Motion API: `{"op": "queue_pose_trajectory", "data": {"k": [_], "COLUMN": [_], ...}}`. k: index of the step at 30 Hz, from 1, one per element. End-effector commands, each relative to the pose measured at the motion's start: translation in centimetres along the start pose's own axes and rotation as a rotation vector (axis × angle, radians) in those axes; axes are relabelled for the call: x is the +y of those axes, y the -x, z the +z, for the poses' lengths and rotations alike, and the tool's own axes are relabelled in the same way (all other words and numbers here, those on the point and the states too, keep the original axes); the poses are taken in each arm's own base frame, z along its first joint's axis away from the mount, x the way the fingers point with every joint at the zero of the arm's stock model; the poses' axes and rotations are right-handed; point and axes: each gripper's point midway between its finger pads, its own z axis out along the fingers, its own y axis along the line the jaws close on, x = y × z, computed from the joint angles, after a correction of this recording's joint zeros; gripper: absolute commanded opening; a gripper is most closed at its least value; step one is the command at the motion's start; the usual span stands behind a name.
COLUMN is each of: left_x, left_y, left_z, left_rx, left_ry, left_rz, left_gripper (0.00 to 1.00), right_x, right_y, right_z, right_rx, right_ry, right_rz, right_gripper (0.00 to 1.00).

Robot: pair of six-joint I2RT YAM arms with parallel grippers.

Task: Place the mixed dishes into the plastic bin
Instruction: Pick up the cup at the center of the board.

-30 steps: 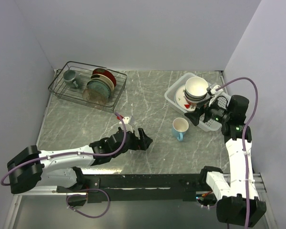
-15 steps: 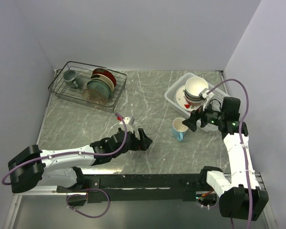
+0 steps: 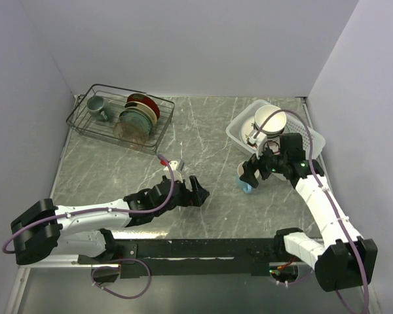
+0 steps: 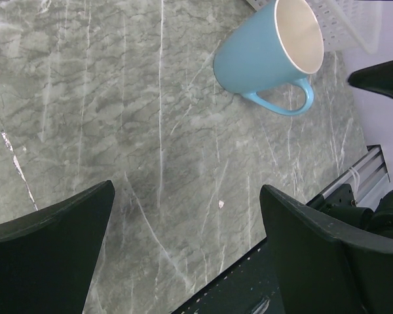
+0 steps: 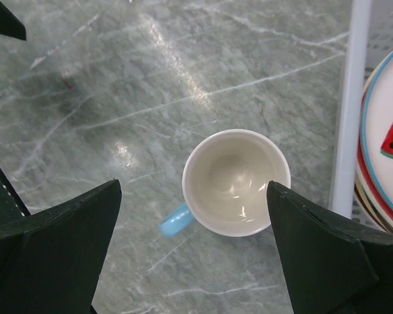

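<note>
A light blue mug [image 3: 244,182] [image 4: 268,55] [image 5: 236,183] stands upright on the marble table just left of the white plastic bin [image 3: 238,128] [image 5: 350,98]. My right gripper [image 3: 255,171] [image 5: 193,188] hovers open straight above the mug, and its cream inside shows between the wide fingers. The bin holds stacked plates, the top one with a red watermelon mark [image 5: 388,137], and stacked cream-and-dark bowls [image 3: 270,120]. My left gripper [image 3: 198,193] [image 4: 187,190] stays open and empty low over the table, left of the mug.
A black wire rack [image 3: 85,129] stands at the back left with a grey-green mug [image 3: 95,103] and upright plates [image 3: 141,114]. Walls close in the table on the left, back and right. The arms' black base rail [image 3: 203,248] runs along the near edge.
My right arm has swung left and down from beside the bin to a spot over the light blue mug. The left arm has not moved.
</note>
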Motion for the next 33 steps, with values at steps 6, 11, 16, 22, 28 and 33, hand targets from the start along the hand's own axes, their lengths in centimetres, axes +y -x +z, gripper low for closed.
{"op": "queue_pose_trajectory", "data": {"k": [6, 11, 16, 22, 28, 33], "left_x": [0.3, 0.8, 0.9, 0.8, 1.3, 1.8], "left_y": [0.4, 0.5, 0.3, 0.4, 0.9, 1.3], "left_z": [-0.9, -1.2, -1.1, -1.1, -1.9, -2.4], "left_rx": [-0.024, -0.033, -0.031, -0.031, -0.053, -0.071], "left_ry": [-0.002, 0.006, 0.009, 0.011, 0.02, 0.037], "left_rz": [-0.047, -0.051, -0.048, -0.046, -0.056, -0.051], "left_gripper": [0.99, 0.99, 0.99, 0.99, 0.99, 0.99], "right_x": [-2.1, -2.1, 0.1, 0.1, -0.3, 1.1], "right_y": [0.9, -0.3, -1.8, -4.4, -6.5, -4.8], "right_z": [2.4, 3.0, 3.8, 5.3, 6.6, 5.4], "right_rx": [0.137, 0.227, 0.284, 0.362, 0.451, 0.437], "right_ry": [-0.109, -0.139, -0.092, -0.103, -0.101, -0.007], "right_rz": [-0.042, -0.031, -0.064, -0.047, -0.04, -0.102], "right_gripper": [1.0, 1.0, 0.93, 0.73, 0.32, 0.0]}}
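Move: The blue cup stands upright almost under the right hand, about 3 cm ahead of it, level sideways, its middle some 12 cm below; its handle points back towards the robot. The white bin's middle is roughly 13 cm beyond the cup and 11 cm to the cup's right; the stacked bowls in the bin lie about 20 cm ahead of the right hand and 8 cm to its right. From the left hand the cup is about 9 cm ahead, 16 cm right and 8 cm down. Down about 10 cm goes the right hand onto the cup, drifting slightly left, while the wrist tips the fingers some 25 degrees steeper. They shut over the second half of the descent, one finger inside the mouth and one outside, pinching the back-left wall near the handle. The open left hand eases a couple of centimetres left, away from the cup. ##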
